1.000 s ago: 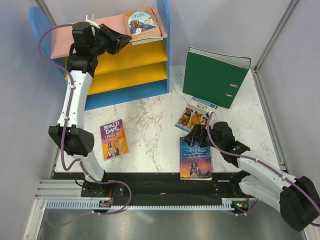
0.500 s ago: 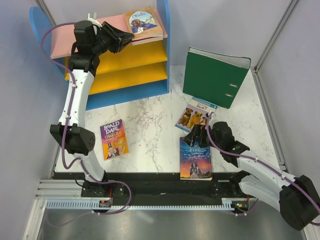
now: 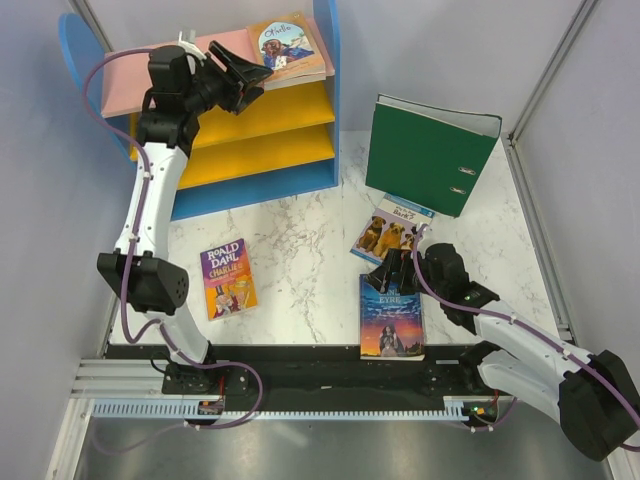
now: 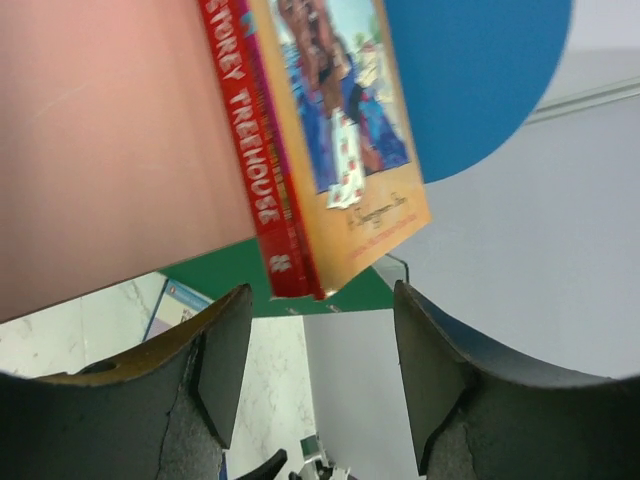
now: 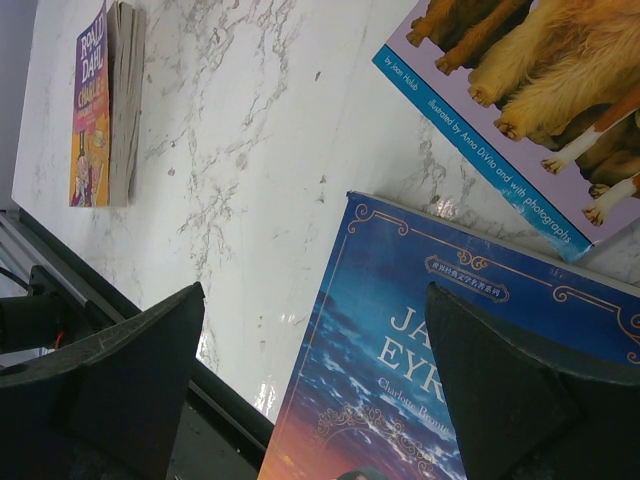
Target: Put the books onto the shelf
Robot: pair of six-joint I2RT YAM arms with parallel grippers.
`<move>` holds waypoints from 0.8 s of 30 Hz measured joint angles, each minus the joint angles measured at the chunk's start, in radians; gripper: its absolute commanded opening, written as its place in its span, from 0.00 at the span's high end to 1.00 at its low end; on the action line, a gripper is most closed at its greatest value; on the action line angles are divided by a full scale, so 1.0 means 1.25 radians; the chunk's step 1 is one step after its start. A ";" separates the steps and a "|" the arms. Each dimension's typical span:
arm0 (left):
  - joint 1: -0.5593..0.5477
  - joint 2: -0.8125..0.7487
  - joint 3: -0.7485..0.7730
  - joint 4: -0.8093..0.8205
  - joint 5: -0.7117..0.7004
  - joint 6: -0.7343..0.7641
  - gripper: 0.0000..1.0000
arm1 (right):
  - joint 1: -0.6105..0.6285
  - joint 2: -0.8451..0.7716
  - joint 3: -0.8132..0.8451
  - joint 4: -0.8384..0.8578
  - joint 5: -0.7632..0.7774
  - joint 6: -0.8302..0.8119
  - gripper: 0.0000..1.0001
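Observation:
The shelf point(image 3: 268, 112) stands at the back left. On its pink top board point(image 4: 100, 130) lie two stacked books: tan Othello point(image 3: 285, 45) over the red Treehouse book point(image 4: 255, 150). My left gripper point(image 3: 243, 78) hovers just left of that stack, open, with nothing between its fingers point(image 4: 215, 360). On the table lie the Roald Dahl book point(image 3: 228, 279), the dark blue Jane Eyre point(image 3: 391, 318) and a pale blue dog book point(image 3: 390, 228). My right gripper point(image 3: 393, 270) hangs wide open over Jane Eyre's top edge point(image 5: 450, 360), holding nothing.
A big green binder point(image 3: 425, 150) stands propped at the back right, its lower edge over the dog book. Grey walls close in both sides. The arms' black base rail point(image 3: 300, 370) runs along the near edge.
My left gripper's jaws have spread apart beside the stack on the top board, and the stack stays put. The right arm has not moved.

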 measured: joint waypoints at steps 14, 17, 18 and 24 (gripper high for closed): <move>-0.068 -0.288 -0.432 -0.049 -0.062 0.107 0.35 | -0.024 -0.023 0.078 -0.152 0.107 -0.020 0.02; -0.167 -0.377 -0.561 -0.053 -0.113 0.130 0.35 | -0.095 0.012 0.135 -0.193 0.123 -0.020 0.02; -0.210 -0.399 -0.603 -0.045 -0.133 0.135 0.35 | -0.122 0.027 0.146 -0.200 0.125 -0.020 0.02; -0.385 -0.438 -0.814 -0.013 -0.238 0.138 0.36 | -0.245 0.118 0.156 -0.232 0.098 -0.020 0.02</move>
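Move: The dog book lies flat about 12 cm ahead of the right hand, 3 cm to its right and 8 cm below. Jane Eyre is partly under that hand, its middle about 8 cm back and 3 cm right; the green binder stands some 22 cm ahead and 11 cm right. From the left hand the dog book is roughly 14 cm back, 29 cm right and 43 cm down; Othello on the shelf top is about 8 cm ahead and 5 cm right, nearly level. The dog book is what the wide-open right hand nears: it swings about 10 cm right and 5 cm forward, off Jane Eyre to the book's near right edge, turning clockwise some 20 degrees, dipping only at the end. The empty left hand leaves Othello, first sinking, then sweeping back, down and finally right over the open table, wrist rolling and tipping down, fingers staying part open. ##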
